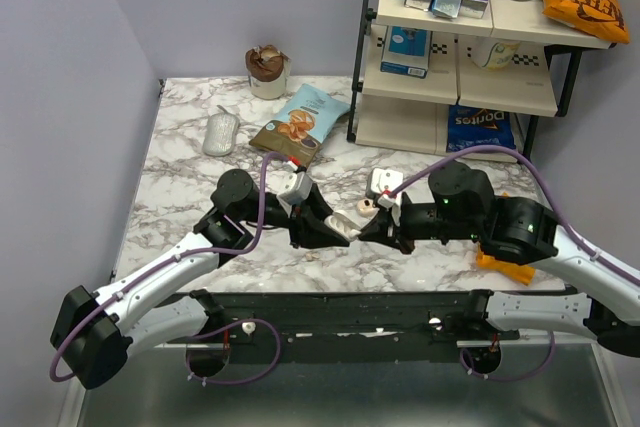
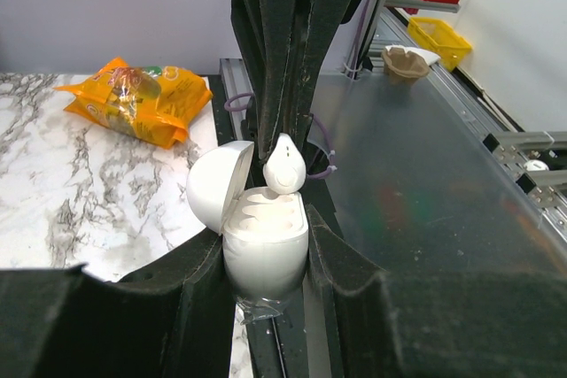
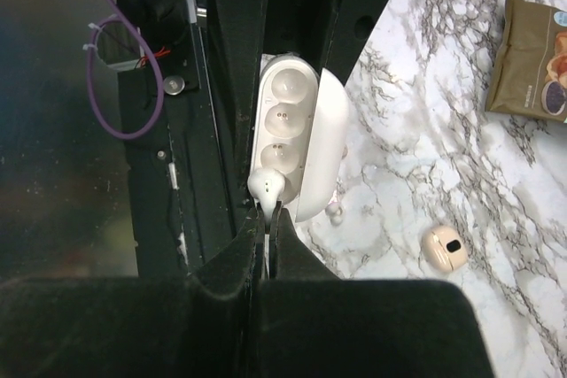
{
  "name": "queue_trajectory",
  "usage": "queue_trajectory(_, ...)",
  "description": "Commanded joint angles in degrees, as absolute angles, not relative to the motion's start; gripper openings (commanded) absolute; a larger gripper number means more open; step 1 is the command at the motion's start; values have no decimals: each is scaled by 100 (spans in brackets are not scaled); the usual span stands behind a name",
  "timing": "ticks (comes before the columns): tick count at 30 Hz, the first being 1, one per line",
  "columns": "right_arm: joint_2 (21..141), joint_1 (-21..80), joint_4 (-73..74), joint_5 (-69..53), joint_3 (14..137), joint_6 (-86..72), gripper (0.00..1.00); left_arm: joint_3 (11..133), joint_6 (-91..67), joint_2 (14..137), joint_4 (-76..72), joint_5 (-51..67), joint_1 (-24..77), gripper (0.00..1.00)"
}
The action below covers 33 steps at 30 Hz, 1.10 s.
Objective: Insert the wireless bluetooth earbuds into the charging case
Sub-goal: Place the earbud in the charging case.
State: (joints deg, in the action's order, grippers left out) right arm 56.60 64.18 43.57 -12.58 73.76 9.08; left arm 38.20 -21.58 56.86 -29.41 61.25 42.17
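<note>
The charging case (image 2: 264, 250) is white and oval, with its lid (image 2: 217, 188) swung open to the back. My left gripper (image 2: 264, 254) is shut on the case's body and holds it well above the marble (image 1: 340, 225). In the right wrist view the open case (image 3: 292, 121) shows its moulded sockets. My right gripper (image 3: 268, 212) is shut on the stem of one white earbud (image 3: 267, 185), whose head rests at the rim of the nearest socket (image 2: 285, 164). A second small rounded piece (image 3: 443, 248), beige with a dark patch, lies on the marble below the case (image 1: 366, 205).
An orange snack packet (image 1: 500, 262) lies by the right arm. A grey oval object (image 1: 220, 134), a brown snack bag (image 1: 297, 127) and a cup (image 1: 267, 72) sit at the back. A white shelf unit (image 1: 455, 57) with boxes stands at back right.
</note>
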Motion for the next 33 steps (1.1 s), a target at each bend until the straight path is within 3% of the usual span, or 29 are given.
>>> queue_trajectory(1,5713,6469,4175,-1037,7339,923,1,3806,-2215,5695,-3252,6284,4210,0)
queue_trajectory(19,5968,6478,4148,-976,7383,879,1,3665,-2162,5590,-3305,6126,4210,0)
queue_trajectory(23,5915,6477,4175,-862,7339,817,14,3674,-2110,5537,-3244,6065,4210,0)
queue_trajectory(33,5819,6478,4175,-730,7304,712,32,3656,-2057,5520,-3234,5906,4210,0)
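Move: The open charging case, held by the left hand, has its middle about 3 cm to the left of the right hand, 1 cm ahead and 3 cm below; the right fingers already hold the earbud over its near end. On the table, nearly 30 cm below the right hand, a peach case lies some 16 cm ahead and 4 cm right, and the beige buds about 6 cm ahead and 9 cm left. From the left hand, the charging case's middle is level fore and aft, 1 cm to the right and 1 cm above. Forward and leftward by about 1 cm each, sinking half a centimetre, the right hand slips the earbud further along the case into the well at its near end, hardly turning. Its shut fingers then spread around the bud and let go, easing slightly forward. The left hand keeps its grip on the case, dipping under 1 cm and rising part of the way back. ##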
